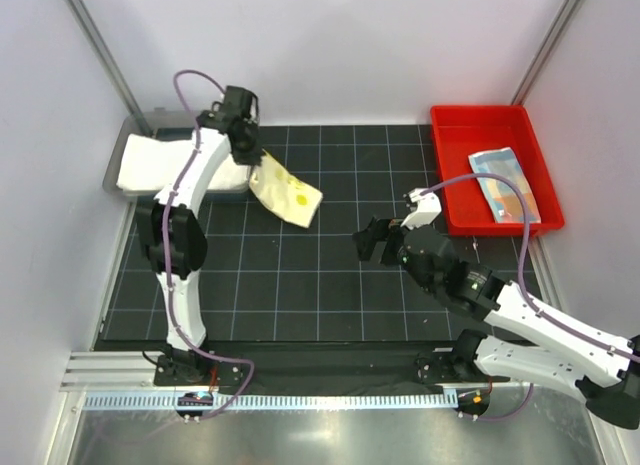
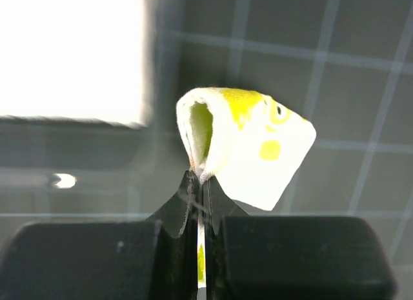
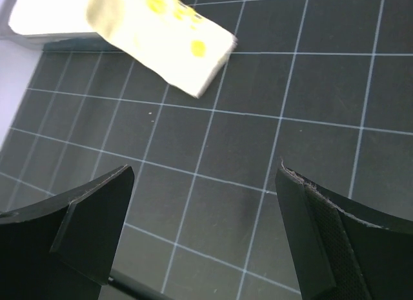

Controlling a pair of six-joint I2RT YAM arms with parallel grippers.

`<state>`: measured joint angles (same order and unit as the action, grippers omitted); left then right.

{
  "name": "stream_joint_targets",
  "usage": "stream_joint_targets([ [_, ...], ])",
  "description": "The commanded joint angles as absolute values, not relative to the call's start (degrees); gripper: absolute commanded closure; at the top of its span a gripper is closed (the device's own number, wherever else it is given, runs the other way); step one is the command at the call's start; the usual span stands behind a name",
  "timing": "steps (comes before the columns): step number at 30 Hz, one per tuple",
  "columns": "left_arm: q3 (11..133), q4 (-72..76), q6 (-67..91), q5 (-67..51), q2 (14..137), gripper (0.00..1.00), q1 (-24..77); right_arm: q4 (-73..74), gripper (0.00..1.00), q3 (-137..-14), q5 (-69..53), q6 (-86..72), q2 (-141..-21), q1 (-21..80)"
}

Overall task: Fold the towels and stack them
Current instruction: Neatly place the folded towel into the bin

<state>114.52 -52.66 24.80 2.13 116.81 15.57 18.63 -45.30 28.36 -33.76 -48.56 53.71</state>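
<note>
My left gripper [image 1: 257,156] is shut on one edge of the pale yellow patterned towel [image 1: 284,193], folded small, at the back left of the mat. In the left wrist view the fingertips [image 2: 191,184] pinch a fold of this towel [image 2: 258,151], and the rest hangs beyond them over the mat. A white towel [image 1: 160,163] lies folded in a grey tray [image 1: 113,171] just to the left. A light-blue towel [image 1: 505,183] lies in the red tray [image 1: 452,120]. My right gripper [image 1: 363,244] hovers open over mid-mat with nothing between its fingers [image 3: 97,203]; the yellow towel [image 3: 161,35] lies ahead of it.
The black gridded mat [image 1: 300,285] covers the table. White walls with metal posts close in the back and sides. The red tray stands at the back right, the grey tray at the back left.
</note>
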Motion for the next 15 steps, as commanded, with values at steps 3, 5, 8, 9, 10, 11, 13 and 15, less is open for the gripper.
stream_joint_targets([
  [3, 127.23, -58.18, 18.64, 5.09, 121.71, 1.0, 7.31, 13.89, 0.0, -43.34, 28.74, -30.41, -51.32, 51.86],
  [5, 129.19, -58.19, 18.02, 6.68, 122.69, 1.0, 4.23, 12.05, 0.0, -42.46, 27.25, -30.32, -52.47, 49.75],
  [8, 130.69, -55.82, 17.75, 7.03, 123.92, 1.0, 0.55, 10.29, 0.0, -41.31, 22.42, -30.67, -54.66, 45.98],
  [9, 130.95, -55.11, 17.84, 6.86, 124.27, 1.0, 0.27, 10.02, 0.0, -41.31, 20.67, -30.59, -55.19, 45.27],
  [10, 131.04, -53.63, 17.84, 6.59, 124.71, 1.0, -1.74, 9.93, 0.0, -41.22, 20.05, -30.5, -55.8, 44.74],
  [11, 131.04, -52.92, 17.84, 5.98, 124.89, 1.0, -2.37, 9.5, 0.0, -41.22, 19.52, -30.32, -56.25, 43.61],
  [13, 130.7, -50.37, 17.67, 5.45, 125.33, 1.0, -4.56, 9.32, 0.0, -41.31, 18.02, -29.88, -57.48, 42.55],
  [15, 130.6, -48.18, 17.14, 4.49, 125.77, 1.0, -6.32, 9.14, 0.0, -41.31, 16.79, -29.53, -58.27, 41.05],
])
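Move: To the left hand's left, some 23 cm off, is the middle of the clear bin, about 7 cm farther forward and 12 cm lower; the folded white towel inside has its middle about 23 cm left and 6 cm ahead. The yellow folded towel in its grip hangs with its middle about 7 cm right of the hand, 4 cm back and 6 cm down. From the right hand the bin is roughly 53 cm left, 33 cm ahead and 18 cm below. Sweeping left about 18 cm and some 6 cm forward, nearly level, the left hand carries the pinched yellow towel in over the bin, turning roughly 15 degrees counter-clockwise with its fingers still shut. Empty and wide open, the right hand sinks about 6 cm and eases forward 4 cm above bare table. ##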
